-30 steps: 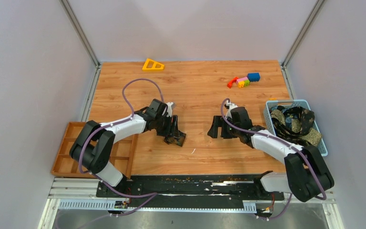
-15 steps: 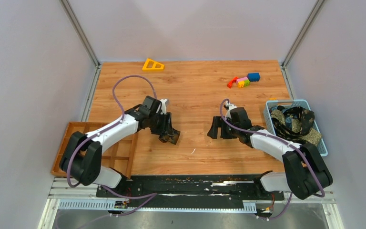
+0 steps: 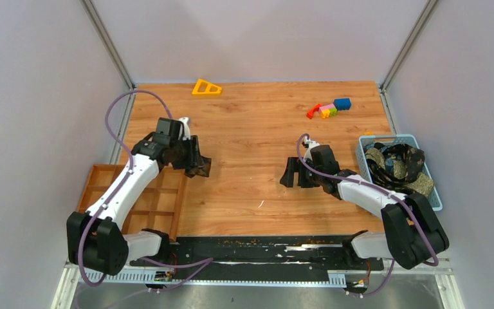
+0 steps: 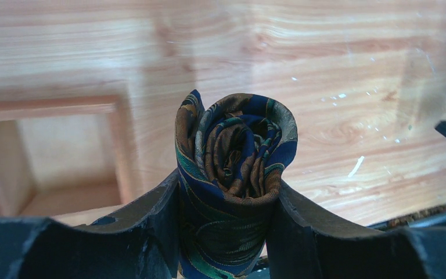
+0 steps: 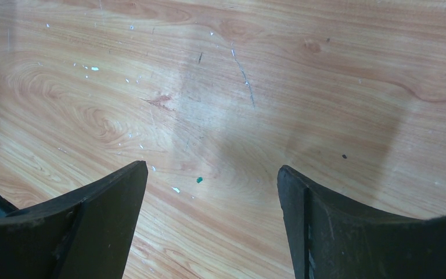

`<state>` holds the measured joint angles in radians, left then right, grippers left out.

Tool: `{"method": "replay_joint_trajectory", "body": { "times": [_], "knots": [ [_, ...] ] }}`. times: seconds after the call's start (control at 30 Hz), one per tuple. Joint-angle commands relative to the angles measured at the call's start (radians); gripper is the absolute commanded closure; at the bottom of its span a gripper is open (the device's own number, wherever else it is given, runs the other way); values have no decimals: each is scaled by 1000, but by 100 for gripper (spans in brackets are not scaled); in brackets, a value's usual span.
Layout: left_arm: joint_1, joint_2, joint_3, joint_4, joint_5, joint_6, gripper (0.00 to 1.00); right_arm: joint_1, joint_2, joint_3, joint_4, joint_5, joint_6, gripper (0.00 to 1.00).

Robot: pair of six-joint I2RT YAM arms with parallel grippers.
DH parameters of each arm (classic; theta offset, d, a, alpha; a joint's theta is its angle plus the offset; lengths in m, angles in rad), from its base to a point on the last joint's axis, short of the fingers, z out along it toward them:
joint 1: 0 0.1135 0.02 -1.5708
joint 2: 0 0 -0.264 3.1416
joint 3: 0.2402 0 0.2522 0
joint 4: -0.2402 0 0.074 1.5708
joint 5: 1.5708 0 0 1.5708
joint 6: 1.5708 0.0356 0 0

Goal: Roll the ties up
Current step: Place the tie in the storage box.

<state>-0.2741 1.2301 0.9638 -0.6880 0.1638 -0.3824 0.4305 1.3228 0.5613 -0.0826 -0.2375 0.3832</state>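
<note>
A rolled tie [image 4: 235, 168], dark blue and brown with teal patterning, stands as a tight coil between the fingers of my left gripper [image 4: 227, 200], which is shut on it. From above, the left gripper [image 3: 196, 164] holds that roll over the wood, just right of the wooden tray [image 3: 100, 219]. More ties [image 3: 399, 164] lie bundled loosely in the light blue basket [image 3: 434, 199] at the right. My right gripper [image 3: 294, 174] hovers low over the bare table middle, open, with only wood grain between its fingers [image 5: 101, 224].
A yellow triangular block [image 3: 206, 87] lies at the far edge. A cluster of colourful toy blocks [image 3: 328, 109] sits at the back right. The tray has several compartments, seen blurred in the left wrist view [image 4: 46, 151]. Grey walls enclose the table.
My left arm has swung left and back with the rolled tie, from the table's middle to beside the tray. The right arm has stayed put.
</note>
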Motion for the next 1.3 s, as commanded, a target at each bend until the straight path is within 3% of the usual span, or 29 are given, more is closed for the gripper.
{"method": "replay_joint_trajectory", "body": {
  "times": [0.0, 0.3, 0.67, 0.97, 1.27],
  "knots": [
    [88, -53, 68, -79, -82, 46, 81, -4, 7, -5, 58, -15, -17, 16],
    [303, -113, 83, -99, -297, 28, 90, -5, 14, -5, 64, -29, -21, 16],
    [628, -123, 72, -58, -380, 14, 97, -4, 24, -4, 65, -37, -22, 16],
    [813, -66, 12, 26, -239, -17, 99, -5, 38, 1, 63, -42, -22, 17],
    [887, 59, -20, 100, -149, -96, 100, -5, 50, 7, 61, -45, -22, 17]
  ]
}}
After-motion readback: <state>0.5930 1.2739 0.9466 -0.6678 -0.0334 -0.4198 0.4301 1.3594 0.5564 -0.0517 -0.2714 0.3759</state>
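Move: The tie roll is already in my left hand. Its place, a far-row compartment near the storage box's left end, lies about 27 cm to my left, roughly level fore and aft and some 11 cm below. The middle of the box is around 24 cm left and 8 cm back; the yellow triangle lies some 35 cm ahead and 4 cm right. From my idle right hand, that compartment is about 61 cm left and 3 cm ahead, slightly lower. I keep the rolled tie pinched and sweep my left hand about 28 cm to the left, in over the storage box, rising some 3 cm on the way while the wrist swings nearly 60 degrees counter-clockwise. Once over the far-left part of the box I stop going sideways and start down, sinking about 5 cm towards the compartments with the fingers still closed on the roll. ##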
